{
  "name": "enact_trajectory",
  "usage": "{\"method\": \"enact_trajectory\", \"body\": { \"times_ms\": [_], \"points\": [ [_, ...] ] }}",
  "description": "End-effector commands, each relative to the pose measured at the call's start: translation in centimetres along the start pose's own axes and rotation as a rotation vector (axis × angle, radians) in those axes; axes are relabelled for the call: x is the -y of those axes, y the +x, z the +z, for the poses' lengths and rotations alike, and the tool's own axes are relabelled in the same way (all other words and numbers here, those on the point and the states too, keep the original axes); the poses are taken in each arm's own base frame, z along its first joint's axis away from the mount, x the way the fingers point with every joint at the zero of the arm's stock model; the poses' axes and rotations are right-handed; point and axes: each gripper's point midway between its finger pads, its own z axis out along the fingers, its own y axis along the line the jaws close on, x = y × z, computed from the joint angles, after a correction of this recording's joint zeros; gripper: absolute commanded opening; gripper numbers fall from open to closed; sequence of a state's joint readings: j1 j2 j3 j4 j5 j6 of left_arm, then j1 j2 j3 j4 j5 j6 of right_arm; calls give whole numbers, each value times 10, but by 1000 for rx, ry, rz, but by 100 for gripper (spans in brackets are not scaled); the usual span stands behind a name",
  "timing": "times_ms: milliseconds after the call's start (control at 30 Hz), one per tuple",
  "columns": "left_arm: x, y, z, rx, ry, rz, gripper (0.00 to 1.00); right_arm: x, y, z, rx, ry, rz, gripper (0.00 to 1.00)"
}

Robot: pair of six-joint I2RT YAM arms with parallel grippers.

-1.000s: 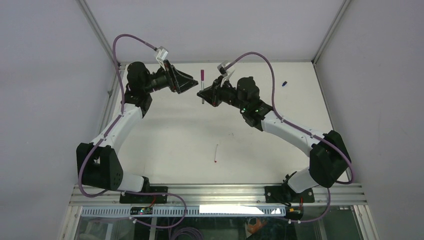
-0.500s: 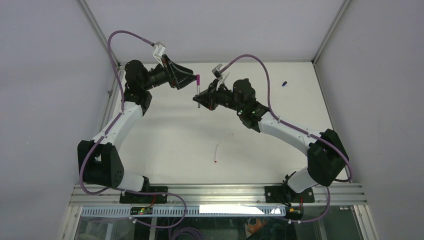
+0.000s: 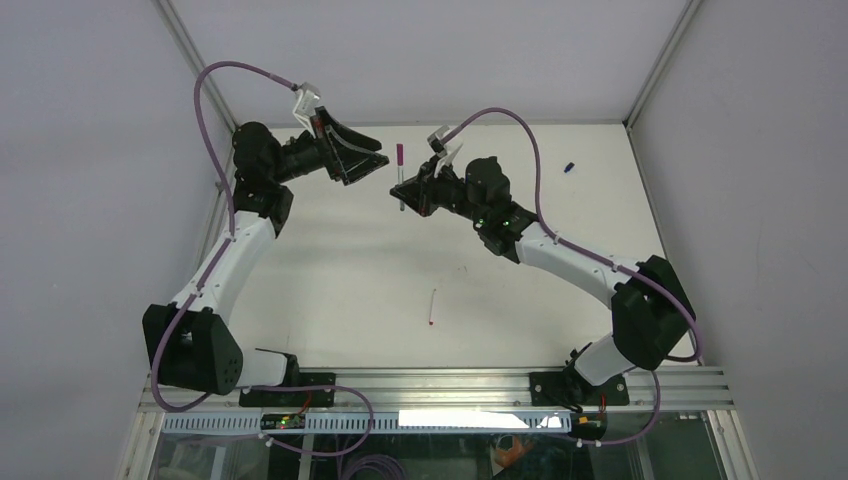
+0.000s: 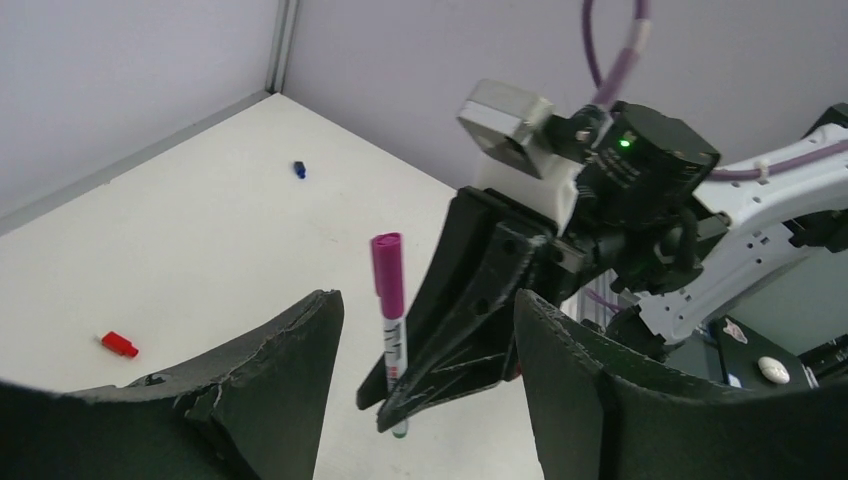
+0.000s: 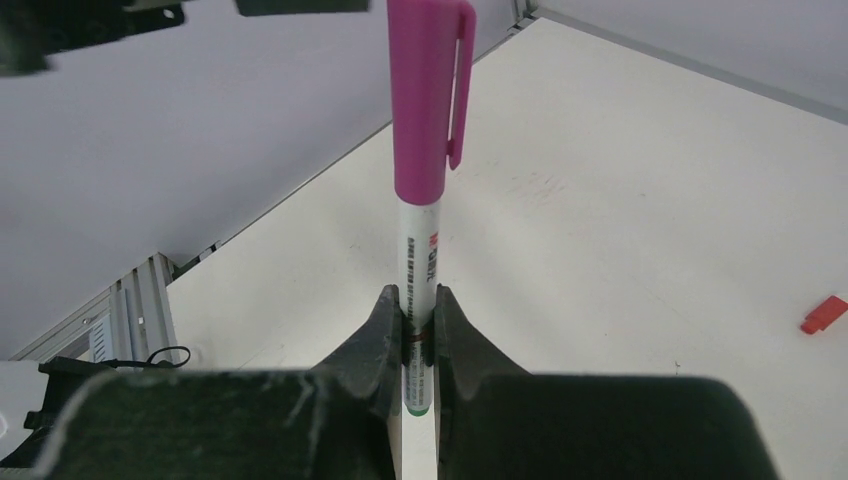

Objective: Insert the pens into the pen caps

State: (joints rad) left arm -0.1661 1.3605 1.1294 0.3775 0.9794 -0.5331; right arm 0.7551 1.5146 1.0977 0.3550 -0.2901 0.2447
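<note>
My right gripper is shut on the lower half of a white pen, held upright above the back of the table. A magenta cap sits on the pen's upper end. My left gripper faces it with its jaws open and nothing between them; the capped pen stands just beyond its fingertips. A second pen with a red tip lies on the table in the middle. A blue cap and a red cap lie loose on the table.
Grey walls close in the white table at the back and on both sides. An aluminium rail with both arm bases runs along the near edge. Purple cables loop above each wrist.
The right gripper has barely moved the capped pen. The left arm's elbow has swung left and its wrist has lifted, with its open fingertips still near the magenta cap.
</note>
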Motion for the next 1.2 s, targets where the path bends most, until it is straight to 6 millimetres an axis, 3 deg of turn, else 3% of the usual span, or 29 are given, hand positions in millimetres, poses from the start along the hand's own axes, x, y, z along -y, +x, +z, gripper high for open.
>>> {"method": "enact_trajectory", "body": {
  "times_ms": [0,133,300,633,1033,1067,1100,1167],
  "points": [
    [28,-14,-9,10,67,66,65,3,-17,4,60,13,-23,0],
    [26,-13,-5,16,90,35,65,-1,-18,8,59,-13,-10,0],
    [6,-6,1,16,14,31,66,-7,-20,11,59,-30,-15,0],
    [-14,4,13,-11,-42,33,67,-13,-19,18,52,-52,-17,0],
    [-12,1,32,-14,12,34,68,-17,-12,25,27,-70,-13,0],
    [-12,1,32,-13,15,33,64,-17,-11,26,27,-70,-14,0],
    [-12,2,32,-16,19,30,52,-17,-11,26,25,-68,-13,0],
    [-12,2,33,-20,23,24,13,-16,-11,26,24,-68,-13,0]
  ]
}}
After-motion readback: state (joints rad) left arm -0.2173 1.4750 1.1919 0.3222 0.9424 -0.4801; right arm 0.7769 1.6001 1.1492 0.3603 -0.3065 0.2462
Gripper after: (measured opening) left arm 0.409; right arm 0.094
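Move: The magenta cap, already on the pen that the right hand holds roughly upright, lies just off the left hand's open fingers: about 4 cm to the right, 2 cm ahead and 2 cm lower. The gripped middle of the pen is some 8 cm below the left hand, likewise 4 cm right and 1 cm ahead. From the right hand the cap is about 7 cm above and 1 cm forward. The red cap lies on the table about 20 cm farther forward than the left hand and 10 cm right, some 35 cm down. The left hand first backs off and rises about 1.5 cm, then turns round and comes forward and down some 4 cm each, easing about 2 cm to the right as it nears the magenta cap, and only at the very end do its open fingers close around the cap's upper part. Meanwhile the right hand, keeping its grip on the pen, carries pen and cap about 2 cm left and 1.5 cm down to meet it, with hardly any turn of either wrist. ##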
